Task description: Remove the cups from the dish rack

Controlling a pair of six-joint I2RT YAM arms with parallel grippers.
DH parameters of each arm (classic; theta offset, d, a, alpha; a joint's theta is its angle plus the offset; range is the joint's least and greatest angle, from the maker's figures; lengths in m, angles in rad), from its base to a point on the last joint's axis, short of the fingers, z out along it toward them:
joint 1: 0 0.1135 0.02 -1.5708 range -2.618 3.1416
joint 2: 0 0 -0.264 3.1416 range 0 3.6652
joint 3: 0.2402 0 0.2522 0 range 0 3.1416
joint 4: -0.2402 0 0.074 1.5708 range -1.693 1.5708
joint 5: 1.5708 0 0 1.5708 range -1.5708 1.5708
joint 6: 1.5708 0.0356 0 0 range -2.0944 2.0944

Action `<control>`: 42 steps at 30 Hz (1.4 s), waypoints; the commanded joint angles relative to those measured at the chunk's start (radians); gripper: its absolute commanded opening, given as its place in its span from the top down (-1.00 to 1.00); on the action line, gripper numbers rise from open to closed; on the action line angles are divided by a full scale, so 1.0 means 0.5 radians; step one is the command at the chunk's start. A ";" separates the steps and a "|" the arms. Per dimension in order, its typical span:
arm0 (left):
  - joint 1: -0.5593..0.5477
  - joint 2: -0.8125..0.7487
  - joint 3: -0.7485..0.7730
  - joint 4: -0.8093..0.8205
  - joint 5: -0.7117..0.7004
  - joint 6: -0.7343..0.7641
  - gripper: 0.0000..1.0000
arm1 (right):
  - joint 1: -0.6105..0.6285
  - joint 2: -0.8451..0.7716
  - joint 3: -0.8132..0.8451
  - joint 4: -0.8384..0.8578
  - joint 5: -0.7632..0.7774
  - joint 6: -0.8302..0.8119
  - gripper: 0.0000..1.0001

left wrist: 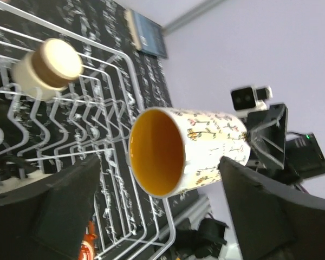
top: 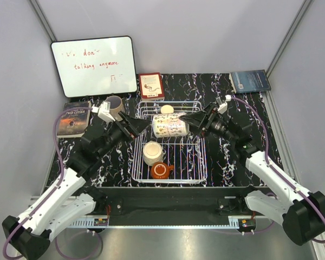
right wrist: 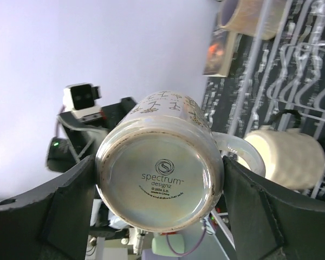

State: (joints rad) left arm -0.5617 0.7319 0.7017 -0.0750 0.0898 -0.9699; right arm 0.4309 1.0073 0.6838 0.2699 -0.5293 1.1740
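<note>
A white patterned cup (top: pixel 169 125) with an orange inside hangs on its side above the white wire dish rack (top: pixel 203 162). My right gripper (right wrist: pixel 160 173) is shut on its base (right wrist: pixel 160 176), one finger on each side. My left gripper (left wrist: pixel 160 168) is open, its fingers either side of the cup's mouth (left wrist: pixel 156 153) with gaps showing. In the rack sit a cream cup (top: pixel 153 153), a squat orange-red cup (top: pixel 161 171) and a brown-rimmed cream cup (top: pixel 167 110). Another pale cup (top: pixel 115 105) stands on the table left of the rack.
A whiteboard (top: pixel 93 66) leans at the back left. A small red book (top: pixel 151 85) lies behind the rack, a blue book (top: pixel 249 81) at the back right and a dark book (top: pixel 73 118) at the left edge. Grey walls close in the table.
</note>
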 commanded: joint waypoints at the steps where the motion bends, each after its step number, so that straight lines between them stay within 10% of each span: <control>1: 0.016 0.073 0.014 0.453 0.388 -0.079 -0.66 | -0.018 -0.030 0.053 0.650 -0.190 0.232 1.00; 32: 0.016 0.414 -0.115 1.355 0.817 -0.450 0.07 | -0.079 0.075 0.081 0.697 -0.365 0.260 1.00; 42: 0.013 0.530 -0.149 1.625 0.949 -0.557 0.74 | -0.079 0.108 0.062 0.749 -0.414 0.294 1.00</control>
State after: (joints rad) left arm -0.5533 0.9802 0.6308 0.5800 0.4919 -1.2331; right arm 0.3908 1.0691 0.6834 0.5053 -0.7021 1.2819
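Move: The patterned cup, held mouth-first by the right gripper in mid-air over the rack, lies about 10 cm to the left gripper's right, about 1 cm ahead and roughly level; its open rim is nearer. Below, about 14 cm lower, the cream cup lies 4 cm right and 6 cm back of that gripper, and the brown-banded cup 10 cm right and 12 cm ahead. From the right hand, the patterned cup's middle is about 5 cm left and 1 cm ahead, at about its own height. The left hand travels about 7 cm to its right and rises nearly 5 cm, turning some 20 degrees clockwise and rolling its left side down by about as much, while its wide-open fingers close most of the way around the wall of the patterned cup's rim, one going inside the mouth and the other staying outside. The right hand keeps its grip at the cup's base end, lifts it about 3 cm early on with a slight counter-clockwise turn, then holds it nearly still for the left fingers, which seem to touch the rim by the end. ##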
